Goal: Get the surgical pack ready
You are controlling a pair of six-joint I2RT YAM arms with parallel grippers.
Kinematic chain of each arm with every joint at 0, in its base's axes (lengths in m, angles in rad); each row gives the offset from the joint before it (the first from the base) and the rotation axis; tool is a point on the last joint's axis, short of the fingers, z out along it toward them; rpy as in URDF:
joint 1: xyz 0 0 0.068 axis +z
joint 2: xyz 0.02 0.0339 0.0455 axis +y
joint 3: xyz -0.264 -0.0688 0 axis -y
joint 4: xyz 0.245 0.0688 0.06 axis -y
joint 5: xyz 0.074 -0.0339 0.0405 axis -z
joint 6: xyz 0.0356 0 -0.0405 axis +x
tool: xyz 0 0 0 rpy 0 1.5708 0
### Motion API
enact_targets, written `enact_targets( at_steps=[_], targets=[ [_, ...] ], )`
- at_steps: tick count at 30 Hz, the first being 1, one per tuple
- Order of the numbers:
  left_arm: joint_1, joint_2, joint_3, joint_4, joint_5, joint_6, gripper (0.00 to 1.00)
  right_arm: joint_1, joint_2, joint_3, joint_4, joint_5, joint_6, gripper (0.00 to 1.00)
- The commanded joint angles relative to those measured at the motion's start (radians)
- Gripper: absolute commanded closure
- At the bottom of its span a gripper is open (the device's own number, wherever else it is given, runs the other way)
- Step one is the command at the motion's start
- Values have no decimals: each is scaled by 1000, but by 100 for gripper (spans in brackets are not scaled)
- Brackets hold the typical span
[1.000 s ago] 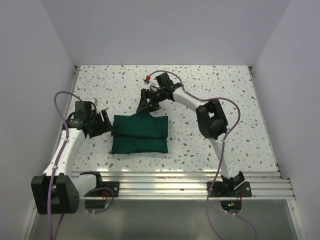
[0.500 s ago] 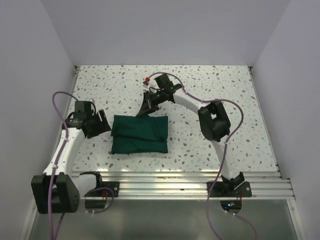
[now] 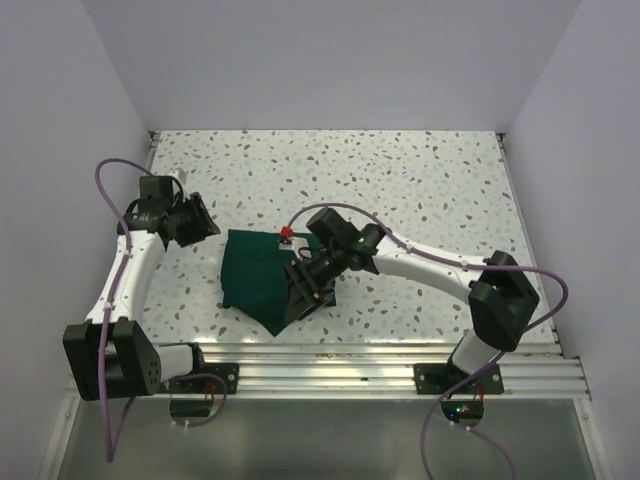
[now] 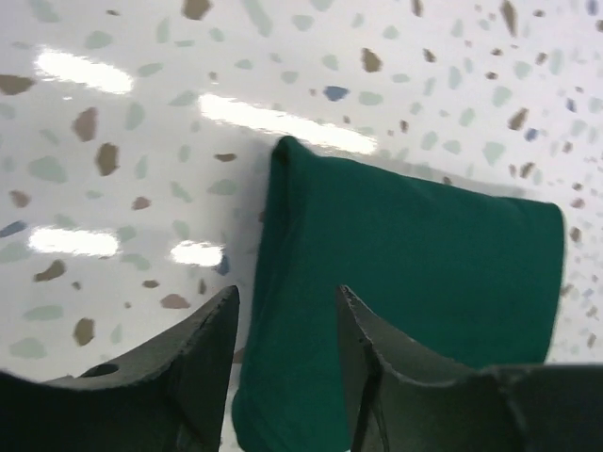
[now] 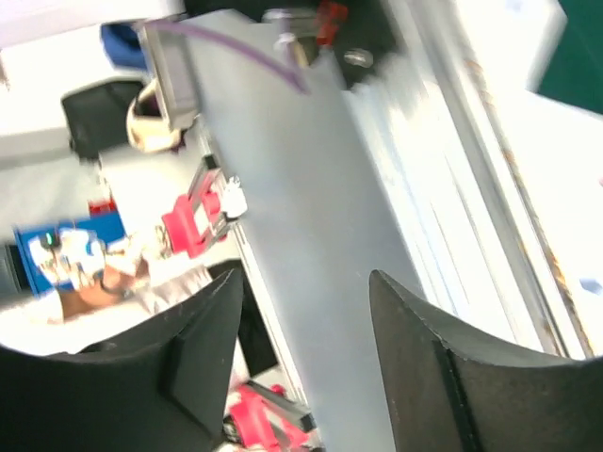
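Observation:
The surgical pack is a dark green folded cloth bundle lying on the speckled table left of centre. Its near edge is drawn into a point toward the front rail. My right gripper reaches across the bundle's near right part and faces the table's front edge. In the right wrist view the right gripper is open with nothing between its fingers, and only a green corner shows. My left gripper hovers behind and left of the bundle. It is open, with the bundle's left edge seen beyond its fingers.
The aluminium front rail runs along the near edge, just below the cloth's point. White walls close in the table on the left, back and right. The right wrist view looks past the rail at blurred red and blue clutter off the table.
The right arm swung from behind the bundle over to its near side, and the cloth's near edge now ends in a point. The left gripper moved toward the back of the table, staying near the bundle's left edge.

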Motion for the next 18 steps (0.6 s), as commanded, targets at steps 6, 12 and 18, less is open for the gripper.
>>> enact_targets(
  at_steps=[6,12,18],
  targets=[
    [4,-1,-114,241,551,-20,70,-346,8,48,53,18,39,42],
    [4,65,-174,163,477,-28,78,-363,209,179,23,-17,46,69],
    [4,-14,-126,22,58,-95,75,-398,111,96,-147,202,-35,87]
  ],
)
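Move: The left hand hovers just outside the folded green drape: the drape's left edge lies about 6 cm to its right, 4 cm back and 8 cm below, and the drape's middle about 19 cm right and 5 cm back. The right hand, open at the near side, has the drape's right edge some 18 cm ahead, 8 cm right and 15 cm below; the near flap's tip is about 6 cm to its left, 1 cm ahead. No clear touch yet; both hands head for the drape's two sides, their fingers narrowing, the right's nearly shut. The right sweeps forward about 17 cm over the drape with some 5 cm to its right, turning 25 degrees clockwise, then starts to sink. The left swings right over the left edge, its left side dipping, eases back a little left, and drops about 5 cm towards the cloth while drawing slightly back. ##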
